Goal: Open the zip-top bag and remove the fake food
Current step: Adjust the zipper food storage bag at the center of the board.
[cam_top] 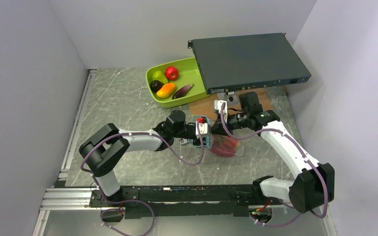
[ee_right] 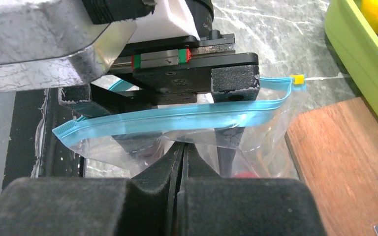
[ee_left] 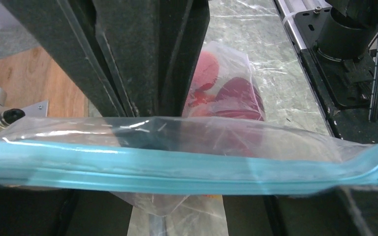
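Observation:
The zip-top bag (cam_top: pixel 225 147) hangs between both arms at mid-table, its blue zip strip (ee_left: pixel 177 167) running across the left wrist view. Red fake food (ee_left: pixel 226 93) lies in its lower part. My right gripper (ee_right: pixel 182 150) is shut, pinching the clear wall just under the strip (ee_right: pixel 177 118). My left gripper (ee_left: pixel 197 199) is open on the opposite side, with the strip lying across its spread fingers (ee_right: pixel 234 81); one finger shows through the plastic. An apple (cam_top: pixel 172 73), pear (cam_top: pixel 159 76), plum (cam_top: pixel 156 85), mango (cam_top: pixel 166 90) and eggplant (cam_top: pixel 182 91) lie in the tray.
The lime-green tray (cam_top: pixel 189 69) sits at the back centre. A dark flat equipment box (cam_top: pixel 248 61) stands raised at the back right, over a wooden board (ee_right: pixel 344 162). Grey walls close in on both sides. A black rail (cam_top: pixel 177 194) runs along the near edge.

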Motion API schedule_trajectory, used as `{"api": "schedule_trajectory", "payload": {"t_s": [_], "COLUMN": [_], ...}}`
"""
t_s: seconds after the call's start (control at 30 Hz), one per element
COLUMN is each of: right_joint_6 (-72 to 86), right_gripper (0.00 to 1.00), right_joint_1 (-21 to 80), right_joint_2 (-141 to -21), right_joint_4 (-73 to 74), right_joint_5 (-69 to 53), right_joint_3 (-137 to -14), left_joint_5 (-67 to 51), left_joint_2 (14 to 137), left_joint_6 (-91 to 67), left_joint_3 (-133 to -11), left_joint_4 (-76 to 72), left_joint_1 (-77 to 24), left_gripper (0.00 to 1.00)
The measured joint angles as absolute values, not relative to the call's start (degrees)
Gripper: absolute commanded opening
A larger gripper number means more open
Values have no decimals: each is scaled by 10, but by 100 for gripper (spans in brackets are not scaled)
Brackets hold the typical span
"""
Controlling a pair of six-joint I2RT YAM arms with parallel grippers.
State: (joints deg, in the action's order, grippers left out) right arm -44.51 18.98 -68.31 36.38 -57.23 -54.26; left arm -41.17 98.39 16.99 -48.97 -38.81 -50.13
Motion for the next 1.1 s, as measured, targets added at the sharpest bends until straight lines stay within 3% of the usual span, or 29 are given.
{"api": "schedule_trajectory", "payload": {"t_s": [0.27,0.37,0.47,0.6,0.87,1.1], "right_joint_6": [-436,-433,-430,-427,-460,-529], "right_gripper": [0,0,0,0,0,0], "right_joint_1": [204,206,207,207,194,195], "right_joint_2": [-699,-700,-700,-700,-665,-635], "right_joint_4": [343,341,338,339,329,350], "right_joint_5": [-582,-587,-589,-591,-559,-531], "right_joint_3": [-553,-553,-553,-553,-528,-481], "left_joint_5": [-413,-421,-433,-447,-471,-455], "left_joint_2": [984,984,984,984,977,886], "left_joint_6": [140,137,139,141,113,103], "left_joint_3": [-478,-478,-479,-482,-482,-435], "left_joint_4": [-439,-444,-441,-433,-394,-350], "left_joint_1": [-487,-486,-485,-483,-458,-452], "left_gripper": [58,39,32,1,0,0]}}
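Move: Just beyond the left fingertips' reach back, the zip rim of the storage bag crosses the open left hand, about 2 cm to the hand point's left and 1 cm above, level with it fore and aft. The bagged food hangs about 5 cm right, 3 cm back and 9 cm below; the wooden board lies some 15 cm ahead, 8 cm right. From the shut right fingers, the rim is about 3 cm left and 2 cm below. Closing from well open to shut on the clear film by the zip rim, the left fingers stay nearly in place, then draw the rim about 4 cm left and a little up. The right hand, its fingers still shut at the film, first eases 1 cm left, then backs off right about 2.5 cm and sinks 3 cm, rolling some 10 degrees. ##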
